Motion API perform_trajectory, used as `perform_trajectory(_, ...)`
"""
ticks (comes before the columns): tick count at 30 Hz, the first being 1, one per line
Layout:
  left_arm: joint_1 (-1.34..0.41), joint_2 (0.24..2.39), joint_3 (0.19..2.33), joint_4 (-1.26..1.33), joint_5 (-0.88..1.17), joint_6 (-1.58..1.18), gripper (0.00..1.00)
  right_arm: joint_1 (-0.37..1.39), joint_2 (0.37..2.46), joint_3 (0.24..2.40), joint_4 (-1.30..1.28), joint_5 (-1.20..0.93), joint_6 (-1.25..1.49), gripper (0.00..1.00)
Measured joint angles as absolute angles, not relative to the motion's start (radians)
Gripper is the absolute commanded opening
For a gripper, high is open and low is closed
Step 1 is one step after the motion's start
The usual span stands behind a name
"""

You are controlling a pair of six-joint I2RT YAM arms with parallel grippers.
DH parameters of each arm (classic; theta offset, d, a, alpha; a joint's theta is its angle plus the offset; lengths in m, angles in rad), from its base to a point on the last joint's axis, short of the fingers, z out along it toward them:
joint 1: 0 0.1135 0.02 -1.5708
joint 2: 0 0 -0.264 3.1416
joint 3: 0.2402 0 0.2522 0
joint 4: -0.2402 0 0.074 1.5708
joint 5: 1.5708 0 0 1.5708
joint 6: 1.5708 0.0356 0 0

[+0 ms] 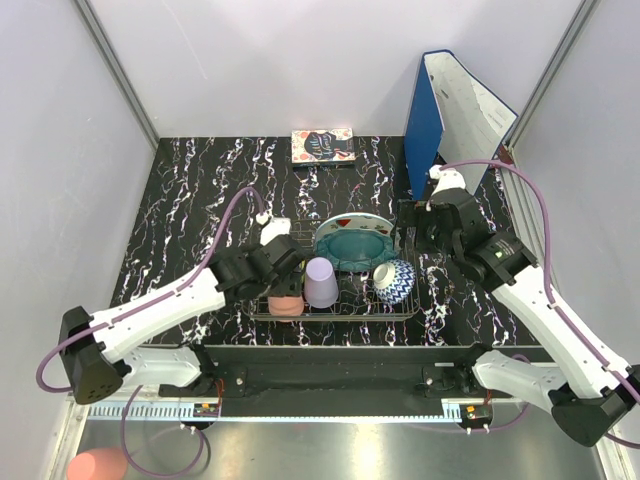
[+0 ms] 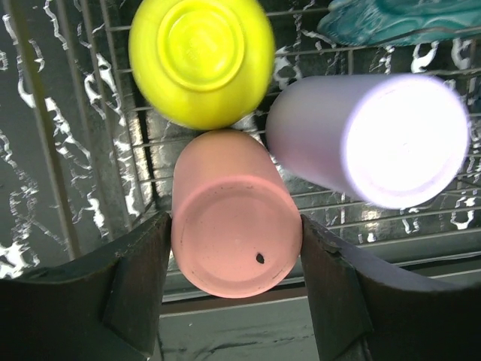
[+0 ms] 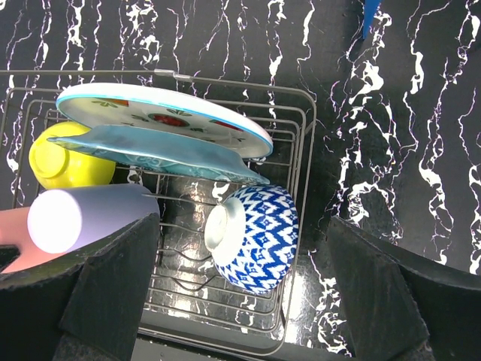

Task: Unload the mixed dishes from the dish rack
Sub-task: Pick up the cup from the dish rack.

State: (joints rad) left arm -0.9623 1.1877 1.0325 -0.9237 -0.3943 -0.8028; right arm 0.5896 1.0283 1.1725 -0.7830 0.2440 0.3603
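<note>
The dish rack (image 1: 340,312) stands near the table's front edge, between both arms. In it an upside-down pink cup (image 2: 234,226) stands between the fingers of my left gripper (image 2: 235,256), which press against both its sides. Beside the pink cup are a lilac cup (image 2: 376,139) and a yellow-green bowl (image 2: 201,60). A teal scalloped plate (image 3: 173,150) leans against a white plate with red marks (image 3: 161,116) at the rack's back. The blue-white patterned bowl (image 3: 259,237) lies on its side at the rack's right end. My right gripper (image 3: 240,286) hovers open above that bowl, holding nothing.
A blue binder (image 1: 425,120) stands upright at the back right, close behind the right arm. A patterned book (image 1: 323,146) lies at the back centre. White walls enclose the black marbled table (image 1: 190,200) on three sides.
</note>
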Motion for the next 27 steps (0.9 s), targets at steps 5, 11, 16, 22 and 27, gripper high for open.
perform_trajectory(5,-0.962,1.173,1.182,-1.068,-0.429,-0.761,0.00,0.590,1.039,1.177,-0.783,0.242,0.360,1.00)
perform_trajectory(11,-0.962,1.150,1.673,-1.096,-0.496,-0.662,0.00,0.590,1.077,1.284,-0.784,0.237,0.368,1.00)
perform_trajectory(16,-0.949,0.986,1.617,-0.874,-0.439,-0.607,0.00,0.590,1.041,1.330,-0.708,0.177,0.439,0.99)
perform_trajectory(22,-0.771,0.924,1.374,-0.484,-0.094,-0.686,0.00,0.590,0.921,1.343,-0.557,0.020,0.530,0.84)
perform_trajectory(27,-0.628,1.007,1.208,-0.147,0.190,-0.868,0.00,0.590,0.898,1.390,-0.448,-0.145,0.596,0.66)
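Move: The left fingers already pinch the pink cup, upside down in the rack, its middle some 3 cm below and 2 ahead of them, 1 right. The yellow cup stands about 9 cm ahead of that hand, the purple one 9 right and 5 ahead, both slightly lower; the right gripper is roughly 28 right, 8 ahead, 10 higher. From that empty gripper the pink cup lies some 28 cm left, 6 back, 13 down; the patterned bowl, 3 left, 3 back, 13 down. Keeping its pinch on the base end of the pink cup, the left hand pulls the cup up out of the rack, nearly 30 cm, then carries it right and forward towards the right gripper, rolling some 65 degrees until the cup's mouth faces right. The right hand rises about 20 cm, drifting left and back as it rolls its fingers leftward to face the cup and begins to close them. ##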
